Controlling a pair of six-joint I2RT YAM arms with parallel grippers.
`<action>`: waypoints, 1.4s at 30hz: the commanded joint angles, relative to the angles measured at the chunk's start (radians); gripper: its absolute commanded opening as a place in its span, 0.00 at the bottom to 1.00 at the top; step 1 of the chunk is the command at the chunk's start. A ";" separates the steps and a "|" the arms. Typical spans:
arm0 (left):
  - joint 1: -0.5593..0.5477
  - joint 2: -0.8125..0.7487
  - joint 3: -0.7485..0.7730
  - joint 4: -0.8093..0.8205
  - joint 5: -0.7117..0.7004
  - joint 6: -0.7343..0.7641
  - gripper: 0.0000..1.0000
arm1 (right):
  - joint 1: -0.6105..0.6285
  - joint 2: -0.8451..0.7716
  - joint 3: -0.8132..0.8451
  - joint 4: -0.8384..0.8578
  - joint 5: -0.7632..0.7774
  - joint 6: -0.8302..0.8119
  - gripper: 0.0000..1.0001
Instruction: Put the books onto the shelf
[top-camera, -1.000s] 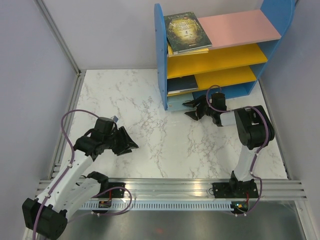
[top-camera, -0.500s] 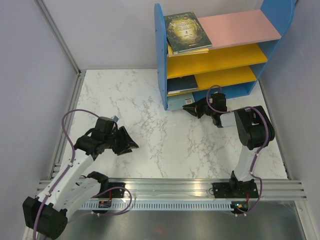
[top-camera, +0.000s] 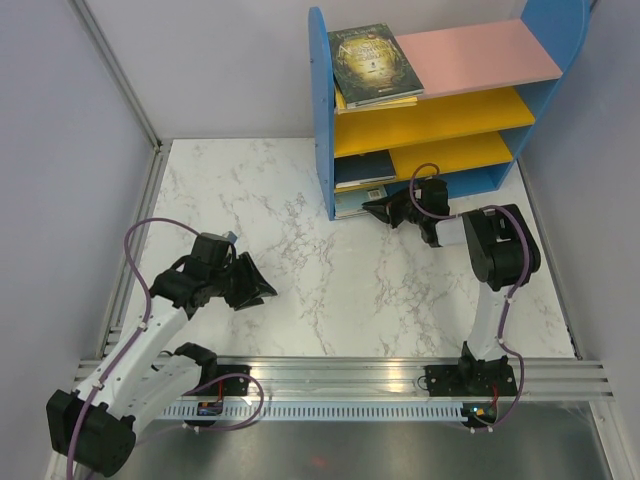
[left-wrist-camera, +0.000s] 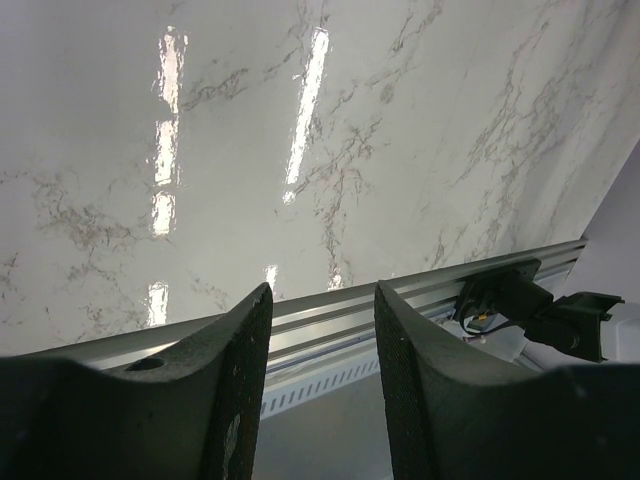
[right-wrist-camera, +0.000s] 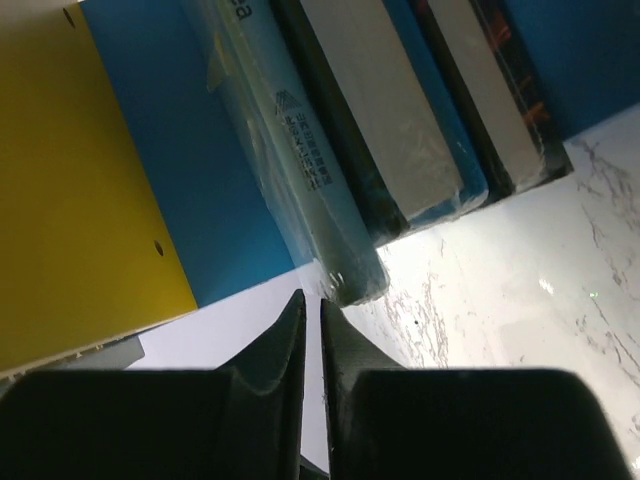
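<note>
The shelf (top-camera: 322, 110) stands at the back right. A dark green book (top-camera: 373, 62) lies on its pink top over a yellow one (top-camera: 385, 100). A navy book (top-camera: 362, 168) rests on a yellow board. A teal-blue book (top-camera: 355, 203) lies at the bottom, sticking out to the front. My right gripper (top-camera: 372, 209) is shut and empty, with its tips (right-wrist-camera: 311, 300) at the corner of the plastic-wrapped teal book (right-wrist-camera: 290, 150). Two more book edges (right-wrist-camera: 400, 150) show beside it. Over the table's left part my left gripper (top-camera: 262, 287) hangs open and empty (left-wrist-camera: 322, 295).
The marble table (top-camera: 280, 220) is bounded by a metal rail (top-camera: 350, 375) along the near edge and grey walls on the left and at the back. The shelf's blue panel (right-wrist-camera: 170, 130) and a yellow board (right-wrist-camera: 90, 190) fill the right wrist view.
My right gripper has shut its jaws and moved toward the shelf's bottom, up against the teal-blue book. The left arm has stayed put.
</note>
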 joint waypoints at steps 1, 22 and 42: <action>0.007 0.008 0.024 0.024 -0.016 0.040 0.50 | 0.004 0.022 0.049 0.056 0.003 0.012 0.13; 0.016 0.041 0.072 0.018 -0.007 0.109 0.50 | 0.012 -0.353 -0.176 -0.151 0.009 -0.169 0.48; 0.030 0.074 0.368 -0.173 -0.220 0.276 0.54 | 0.049 -1.453 -0.463 -0.968 0.135 -0.479 0.56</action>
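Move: My right hand, fingers nearly shut, is at the front edge of the light blue book in the shelf's bottom compartment; its middle lies about 8 cm ahead, 3 cm left and 2 cm lower. The lower books sit right beneath it, roughly 5 cm below my hand. The navy book is on the board above, some 8 cm ahead, 2 cm left and 7 cm up. From my left hand the light blue book lies about 35 cm ahead, 18 cm right and 6 cm lower. I nudge my right fingertips about 1 cm farther forward against the light blue book's front edge, then spread them to about half open and come free. I draw that hand quickly back some 24 cm, away from the shelf, rising about 10 cm and easing right as it rolls some 25 degrees. Late on, my empty left hand lifts about 7 cm and goes 4 cm forward. ##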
